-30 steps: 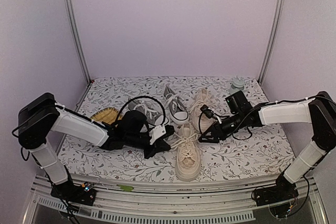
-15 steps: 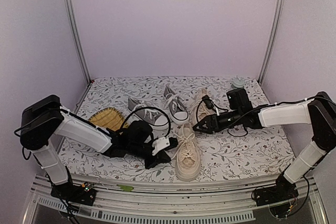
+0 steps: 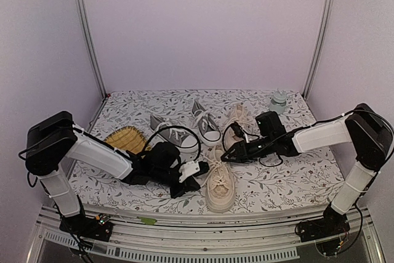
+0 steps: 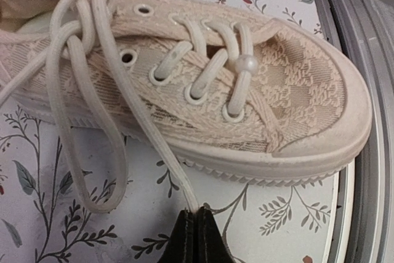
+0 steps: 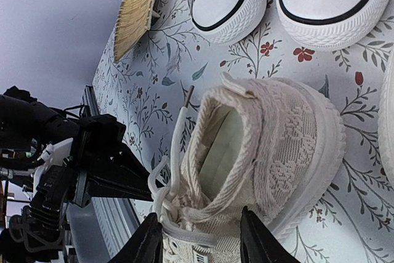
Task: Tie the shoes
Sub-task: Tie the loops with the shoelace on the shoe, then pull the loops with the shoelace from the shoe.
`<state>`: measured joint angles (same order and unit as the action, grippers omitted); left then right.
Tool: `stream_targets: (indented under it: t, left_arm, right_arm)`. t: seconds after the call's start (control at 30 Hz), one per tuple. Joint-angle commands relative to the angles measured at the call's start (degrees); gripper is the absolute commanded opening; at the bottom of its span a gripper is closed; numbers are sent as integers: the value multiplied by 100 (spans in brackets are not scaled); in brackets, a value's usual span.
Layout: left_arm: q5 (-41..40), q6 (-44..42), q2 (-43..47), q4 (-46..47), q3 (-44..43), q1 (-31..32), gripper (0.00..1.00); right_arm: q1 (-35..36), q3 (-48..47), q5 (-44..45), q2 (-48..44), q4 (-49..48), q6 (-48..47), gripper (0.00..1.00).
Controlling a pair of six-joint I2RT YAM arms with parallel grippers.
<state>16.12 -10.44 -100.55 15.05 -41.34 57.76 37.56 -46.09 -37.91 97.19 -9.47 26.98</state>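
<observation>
The near cream shoe (image 3: 220, 184) (image 4: 265, 90) points its toe at the table's front edge. My left gripper (image 3: 196, 169) (image 4: 197, 215) sits low beside its left side, shut on the end of one cream lace (image 4: 148, 133) that runs up to a loose knot. My right gripper (image 3: 226, 154) (image 5: 200, 238) is open at that shoe's ankle opening (image 5: 228, 152), its fingers (image 5: 151, 241) straddling the collar and the knot. The second cream shoe (image 3: 236, 120) lies behind. The small grey pair (image 3: 175, 133) (image 3: 207, 122) stands at the back left, white toe caps (image 5: 229, 1) toward the right wrist camera.
A woven straw piece (image 3: 126, 138) (image 5: 139, 10) lies on the floral cloth left of the grey pair. A small grey-green bottle (image 3: 278, 99) stands at the back right corner. A metal rail (image 3: 184, 221) runs along the front edge, and black cables loop over both wrists.
My right gripper has moved left, from beside the near cream shoe onto its ankle opening. My left gripper moved down and slightly toward the table's front edge with the lace, then stayed still.
</observation>
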Motion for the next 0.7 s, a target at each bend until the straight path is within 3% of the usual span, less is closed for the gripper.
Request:
stream_targets:
  t: [0.0, 0.33, 0.4, 0.53, 0.67]
  left_arm:
    - [-21, -10, -75, -72, -116, 75, 0]
    - [107, -117, -50, -143, -155, 103, 0]
    - [236, -150, 88, -175, -141, 111, 1]
    - [380, -389, 613, -216, 63, 70, 23]
    - [1, -558, 919, -276, 182, -114, 28]
  right_arm:
    - [66, -148, 59, -8, 51, 81, 40]
    - [61, -280, 166, -183, 432, -97, 4]
    - [68, -292, 178, -229, 549, -180, 2]
    - [67, -325, 99, -263, 739, -354, 1]
    - [72, -341, 20, -252, 799, -425, 1]
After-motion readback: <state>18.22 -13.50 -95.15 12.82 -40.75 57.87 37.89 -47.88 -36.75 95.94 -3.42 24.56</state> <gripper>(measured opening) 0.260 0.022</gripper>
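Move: The shoelace strands by the knot lie between the right hand's parted fingers, about 1 cm to its left and 1 cm below. The middle of the beige shoe under them is some 7 cm back and 2 cm left; a grey shoe is about 11 cm ahead and 6 cm left, the other beige shoe 11 cm ahead and 3 cm right. From the left hand, already shut on a lace end, the knot is some 7 cm ahead, 6 cm right and 4 cm higher, with the drooping loop's middle about 5 cm ahead and 3 cm right. The right fingers close from half open and pinch the lace at the knot while that hand stays essentially in place. The left hand keeps its grip on the lace end at first, then opens about a quarter, lets go of it, and lifts quickly by some 3 cm, easing back about 1 cm. ##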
